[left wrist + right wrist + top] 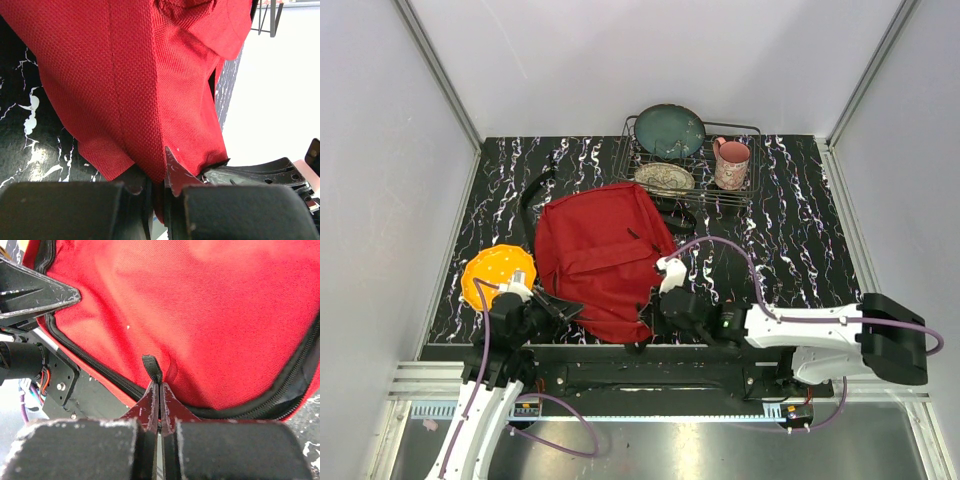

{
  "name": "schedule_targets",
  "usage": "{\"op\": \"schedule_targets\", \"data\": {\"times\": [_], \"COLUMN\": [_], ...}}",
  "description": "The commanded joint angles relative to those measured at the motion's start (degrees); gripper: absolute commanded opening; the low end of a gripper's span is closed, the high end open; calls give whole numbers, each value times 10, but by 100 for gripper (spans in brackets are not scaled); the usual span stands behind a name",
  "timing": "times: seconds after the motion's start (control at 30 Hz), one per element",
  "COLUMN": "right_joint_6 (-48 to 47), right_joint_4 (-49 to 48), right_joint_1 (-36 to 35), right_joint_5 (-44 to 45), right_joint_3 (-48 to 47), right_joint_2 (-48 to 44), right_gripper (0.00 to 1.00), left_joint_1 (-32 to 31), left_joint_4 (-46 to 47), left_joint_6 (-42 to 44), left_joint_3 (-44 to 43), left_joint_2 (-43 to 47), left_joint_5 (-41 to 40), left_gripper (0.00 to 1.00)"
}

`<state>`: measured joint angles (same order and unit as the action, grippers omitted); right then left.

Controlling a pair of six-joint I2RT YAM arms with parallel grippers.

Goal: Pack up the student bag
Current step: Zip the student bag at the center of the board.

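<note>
The student bag, a red backpack with black zipper trim, lies flat in the middle of the table. At the bag's near left corner, my left gripper is shut on a fold of the red fabric; in the left wrist view that fold runs down between the fingers of this gripper. At the bag's near right edge, my right gripper is shut on a black zipper pull tab. In the right wrist view the tips of the right gripper pinch the tab just above the black zipper line.
An orange round lid-like thing lies left of the bag, beside my left arm. At the back stands a wire dish rack holding a teal plate, a patterned plate and a pink mug. A black strap curls behind the bag.
</note>
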<state>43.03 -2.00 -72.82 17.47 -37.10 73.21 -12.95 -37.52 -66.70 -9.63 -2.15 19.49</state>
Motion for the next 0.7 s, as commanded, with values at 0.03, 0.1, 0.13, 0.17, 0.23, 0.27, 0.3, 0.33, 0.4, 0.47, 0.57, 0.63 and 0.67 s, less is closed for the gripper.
{"op": "schedule_targets", "data": {"times": [0.03, 0.1, 0.13, 0.17, 0.23, 0.27, 0.3, 0.33, 0.4, 0.47, 0.57, 0.63, 0.67], "right_joint_6": [11, 16, 21, 24, 29, 29, 27, 25, 25, 22, 19, 17, 15], "right_joint_4": [17, 47, 53, 63, 74, 83, 84, 87, 94, 94, 92, 92, 86], "right_joint_1": [1, 7, 12, 14, 28, 30, 41, 46, 58, 74, 91, 99, 101], "right_joint_5": [98, 111, 122, 125, 135, 138, 139, 138, 142, 138, 139, 139, 137], "right_joint_3": [30, 41, 44, 51, 59, 62, 64, 67, 71, 74, 75, 73, 72], "right_joint_2": [-53, -73, -80, -88, -109, -116, -129, -133, -143, -147, -144, -136, -134], "right_gripper": [0, 0, 0, 0, 0, 0, 0, 0, 0, 0, 0, 0, 0], "left_joint_1": [2, 2, 2, 2, 2, 2, 2, 3, 3, 3, 3, 2, 2], "left_joint_4": [25, 25, 26, 23, 22, 18, 16, 15, 10, 9, 5, 2, 2], "left_joint_6": [8, 9, 10, 10, 11, 12, 13, 14, 18, 21, 29, 48, 60], "left_joint_3": [-13, -17, -19, -21, -24, -28, -30, -32, -38, -45, -56, -66, -81], "left_joint_2": [-14, -17, -20, -21, -22, -23, -24, -27, -30, -36, -45, -56, -62], "left_joint_5": [-18, -22, -24, -27, -31, -37, -38, -38, -45, -46, -52, -56, -58], "left_gripper": [0, 0, 0, 0, 0, 0, 0, 0, 0, 0, 0, 0, 9]}}
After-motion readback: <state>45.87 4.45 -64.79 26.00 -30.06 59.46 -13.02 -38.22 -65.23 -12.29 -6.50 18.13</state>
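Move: The right hand already pinches the zipper pull on the bag's near edge. The bag's lower right corner, where the zipper bends up the side, lies about 7 cm to its right, 4 cm ahead and some 2 cm lower; the pocket flap is roughly 12 cm ahead and 6 cm left, and the black strap about 20 cm ahead and 7 cm right, both a little lower. From the left hand, shut on the bag's near left edge, that corner is about 20 cm right and 3 cm ahead. Keeping the zipper pull pinched in its shut fingers, the right hand draws it to the right along the bag's near edge towards the lower right corner, about 8 cm, bending more and more forward as it nears the corner (some 5 cm in all), while the wrist turns about 15 degrees clockwise and the height hardly changes. The left hand stays in place and keeps its grip on the near left edge, anchoring the cloth against the pull. ##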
